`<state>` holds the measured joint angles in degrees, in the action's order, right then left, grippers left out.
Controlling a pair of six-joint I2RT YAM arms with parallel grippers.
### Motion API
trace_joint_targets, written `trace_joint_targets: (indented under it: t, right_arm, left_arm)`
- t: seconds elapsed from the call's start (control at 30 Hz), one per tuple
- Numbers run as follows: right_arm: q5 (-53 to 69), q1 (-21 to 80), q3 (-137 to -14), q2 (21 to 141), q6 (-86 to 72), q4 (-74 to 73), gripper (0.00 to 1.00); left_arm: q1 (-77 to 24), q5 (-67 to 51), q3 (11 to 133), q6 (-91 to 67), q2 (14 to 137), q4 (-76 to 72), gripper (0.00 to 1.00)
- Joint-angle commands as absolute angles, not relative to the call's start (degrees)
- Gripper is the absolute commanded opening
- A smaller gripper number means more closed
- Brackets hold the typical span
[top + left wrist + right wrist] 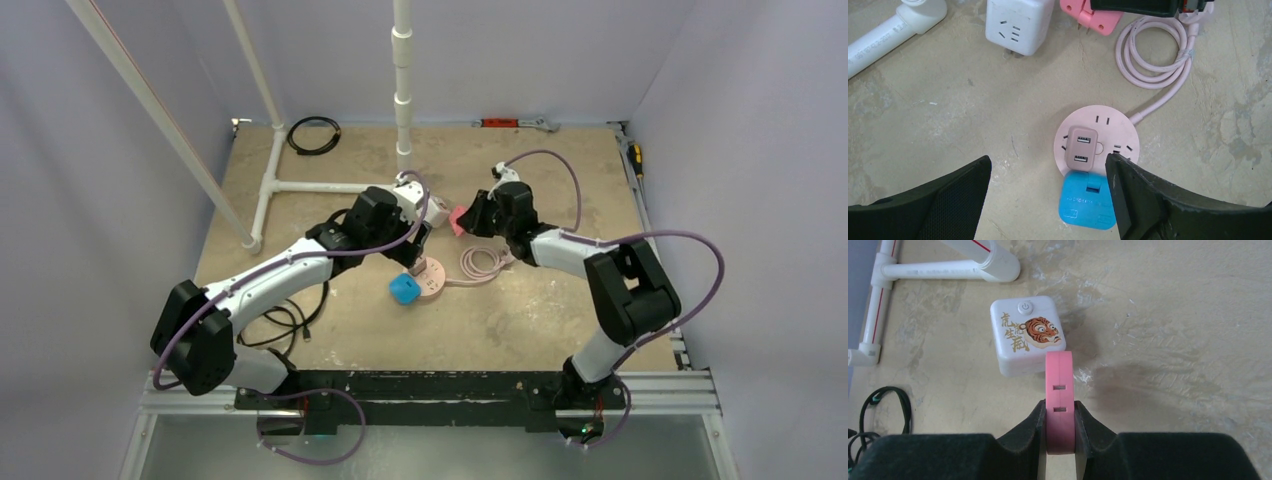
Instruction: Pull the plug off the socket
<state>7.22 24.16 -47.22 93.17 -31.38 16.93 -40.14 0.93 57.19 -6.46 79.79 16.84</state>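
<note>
The socket (1118, 125), a round pale-pink disc, lies flat on the table, also seen in the top view (432, 278). A taupe USB adapter (1082, 147) sits plugged into its face. A blue plug (1083, 205) lies at its near edge. My left gripper (1048, 162) hangs open above them, holding nothing. My right gripper (1059, 407) is shut on the pink plug (1059, 385), whose prongs show in the left wrist view (1098, 20). It holds that plug apart from the socket, beyond it.
A white cube outlet with a tiger print (1025, 335) stands just past the pink plug. The socket's coiled pink cord (1153, 65) lies to its right. White PVC pipes (300, 187) cross the far left, with black cables (290, 325) by the left arm.
</note>
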Motion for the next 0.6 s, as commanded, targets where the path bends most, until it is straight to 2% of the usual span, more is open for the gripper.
trace_joint_targets:
  t: [0.0,0.27,0.4,0.57]
  right_arm:
    - [12.6,22.89,-50.66,97.1,-33.5,22.9,0.0]
    - [12.37,21.83,-52.38,103.16,-35.66,24.18,0.0]
    - [8.02,21.75,-53.41,104.87,-35.68,20.55,0.12]
    - [2.99,21.8,-53.79,104.33,-35.31,17.75,0.2]
  left_arm:
    - [-40.04,3.55,56.91,-7.3,79.37,15.64,0.83]
    - [-40.02,3.87,56.96,-7.08,80.26,15.82,0.83]
    - [-40.07,3.87,57.18,-7.11,80.91,16.11,0.83]
    - [-40.08,4.04,57.32,-6.96,81.54,16.27,0.83]
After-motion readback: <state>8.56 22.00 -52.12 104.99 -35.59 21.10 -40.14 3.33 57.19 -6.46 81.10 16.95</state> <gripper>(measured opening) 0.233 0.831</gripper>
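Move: The right hand holds the pink plug; the bare table it is taken to is about 4 cm straight ahead and 6 cm down. The white plug sits some 4 cm ahead, 7 cm left and 4 cm below that hand; the coiled cord 8 cm back, 2 cm right. From the left hand, the brown plug is roughly 2 cm back, 2 cm right and 8 cm down; the blue plug 7 cm back, neither left nor right. The right hand keeps the pink plug pinched and lowers it about 4 cm while carrying it some 3 cm forward, in beside the right-hand side of the white plug and towards the bare table, with the fingers tipping only about 5 degrees further down. The left hand stays hovering with its fingers wide open, easing barely 1 cm down at the last above the socket strip. ##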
